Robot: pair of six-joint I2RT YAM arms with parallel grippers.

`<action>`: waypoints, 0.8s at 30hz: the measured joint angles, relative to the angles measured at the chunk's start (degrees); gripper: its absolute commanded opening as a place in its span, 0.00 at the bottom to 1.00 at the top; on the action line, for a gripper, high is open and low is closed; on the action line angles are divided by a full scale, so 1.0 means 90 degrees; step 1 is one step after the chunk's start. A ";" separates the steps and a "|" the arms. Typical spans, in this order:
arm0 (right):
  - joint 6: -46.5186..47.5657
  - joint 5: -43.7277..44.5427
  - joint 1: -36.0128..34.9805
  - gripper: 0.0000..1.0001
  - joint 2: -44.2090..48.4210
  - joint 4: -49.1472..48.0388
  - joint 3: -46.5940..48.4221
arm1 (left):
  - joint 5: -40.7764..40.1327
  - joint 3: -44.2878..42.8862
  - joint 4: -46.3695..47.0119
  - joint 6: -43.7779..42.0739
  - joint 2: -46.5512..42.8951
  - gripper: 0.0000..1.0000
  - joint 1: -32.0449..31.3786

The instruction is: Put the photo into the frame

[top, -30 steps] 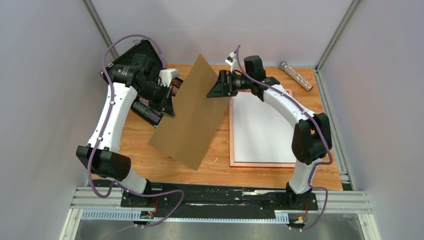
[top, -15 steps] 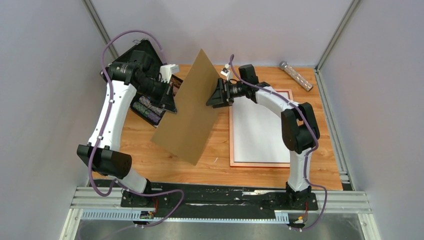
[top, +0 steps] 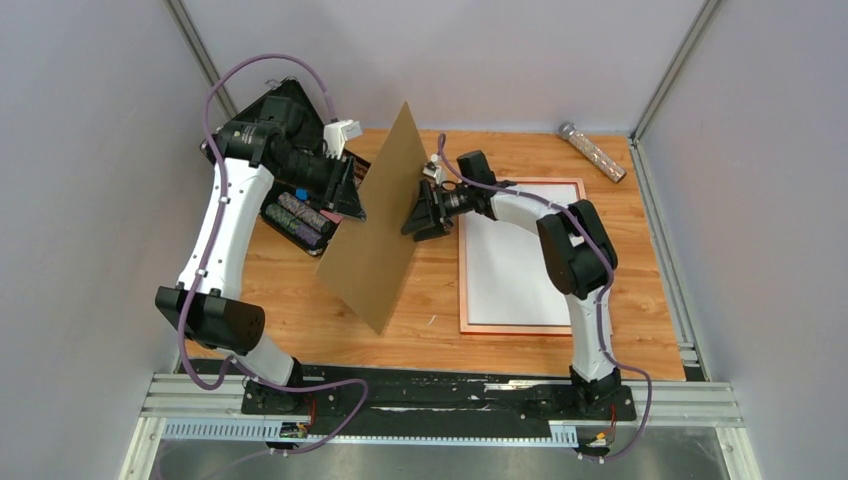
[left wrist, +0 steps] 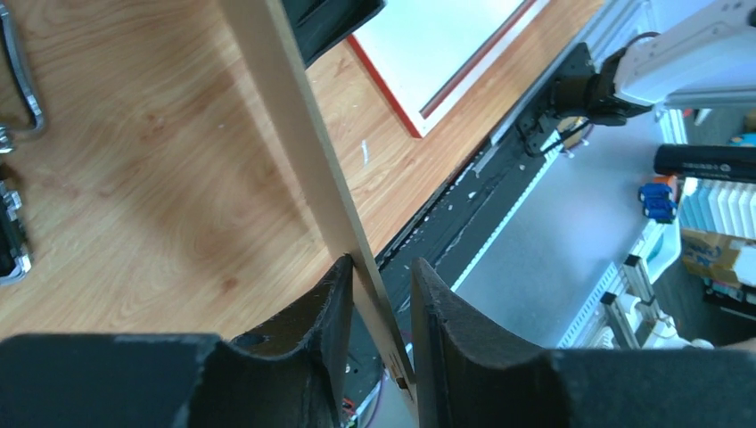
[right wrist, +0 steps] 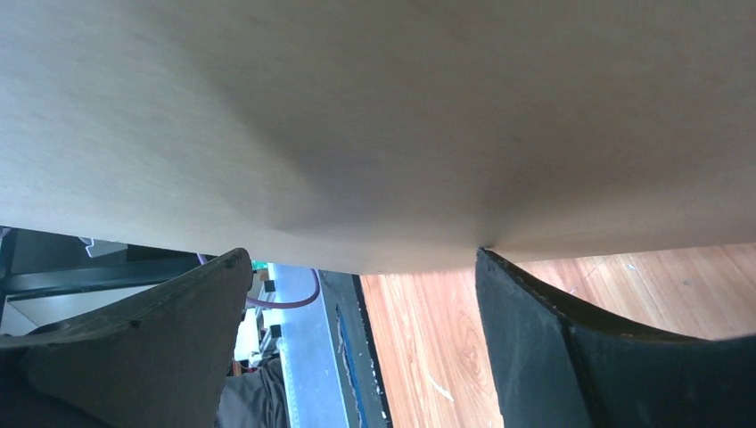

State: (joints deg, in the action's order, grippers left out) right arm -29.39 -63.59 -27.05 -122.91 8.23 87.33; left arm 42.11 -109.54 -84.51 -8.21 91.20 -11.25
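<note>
The frame [top: 520, 329], pinkish-copper edge up, lies flat on the right of the table, with the photo [top: 515, 265] in it, white back up. Both show in the left wrist view too: frame [left wrist: 390, 96], photo [left wrist: 437, 36]. A plain brown backing board [top: 378, 235] is steeply tilted between the arms, its lower edge clear of the table. My left gripper [top: 352, 195] has its jaws slightly apart around the board's edge [left wrist: 294, 116]; one finger [left wrist: 334, 294] touches it. My right gripper [top: 415, 222] is open wide, one fingertip [right wrist: 488, 263] against the board's face [right wrist: 374, 116].
A black foam-lined case [top: 290, 205] holding several cylinders sits at the back left, under the left arm. A silver cylinder [top: 592, 150] lies at the back right. Grey walls close in on three sides.
The left jaws have parted around the board's edge. The board has swung more upright. The right gripper has moved down and left along the board's face.
</note>
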 measured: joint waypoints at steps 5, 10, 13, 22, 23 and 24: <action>-0.0017 -0.0002 -0.0090 0.92 -0.0100 -0.0046 0.0000 | 0.0437 0.0308 0.0257 -0.0027 0.0000 0.56 -0.0078; -0.0015 -0.0019 -0.0104 0.92 -0.0097 -0.0124 0.0000 | 0.0680 0.0362 0.0435 -0.0024 0.0000 0.72 -0.0185; -0.0012 -0.0017 -0.0097 0.92 -0.0087 -0.0172 -0.0024 | 0.0736 0.0362 0.0525 -0.0022 0.0000 0.77 -0.0240; 0.0046 0.0092 0.0121 0.97 0.0435 -0.0177 -0.0444 | 0.0823 0.0447 0.0792 -0.0015 -0.0005 0.82 -0.0367; 0.0066 0.0141 0.0185 0.97 0.0593 -0.0180 -0.0510 | 0.0828 0.0503 0.0850 -0.0012 -0.0010 0.82 -0.0381; 0.0075 0.0177 0.0245 0.98 0.0758 -0.0177 -0.0566 | 0.0833 0.0559 0.0896 -0.0007 -0.0012 0.83 -0.0398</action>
State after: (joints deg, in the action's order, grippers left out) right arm -28.71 -62.00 -24.84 -116.09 6.63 82.24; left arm 49.60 -104.51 -76.44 -8.27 91.09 -14.83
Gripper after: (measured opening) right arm 0.966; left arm 0.812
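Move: The backing board stands on edge between the hands. Its middle is about 3 cm ahead of the left hand, 3 cm to its right and 11 cm below; from the right hand it lies some 4 cm left, 2 cm back and 8 cm up. The frame holding the photo is centred about 35 cm right, 5 cm ahead and 29 cm below the left hand, and the open case some 12 cm left, 12 cm ahead and 26 cm below that hand. The board's upper edge stays between the left fingers as they spread from a third open to wide, the left hand carrying it about 3.5 cm right, towards the frame, and turning some 10 degrees clockwise with its left side dipping. The right hand, wide open, waits near the lower part of the board's face, then backs off about 3 cm right and rises as much. ##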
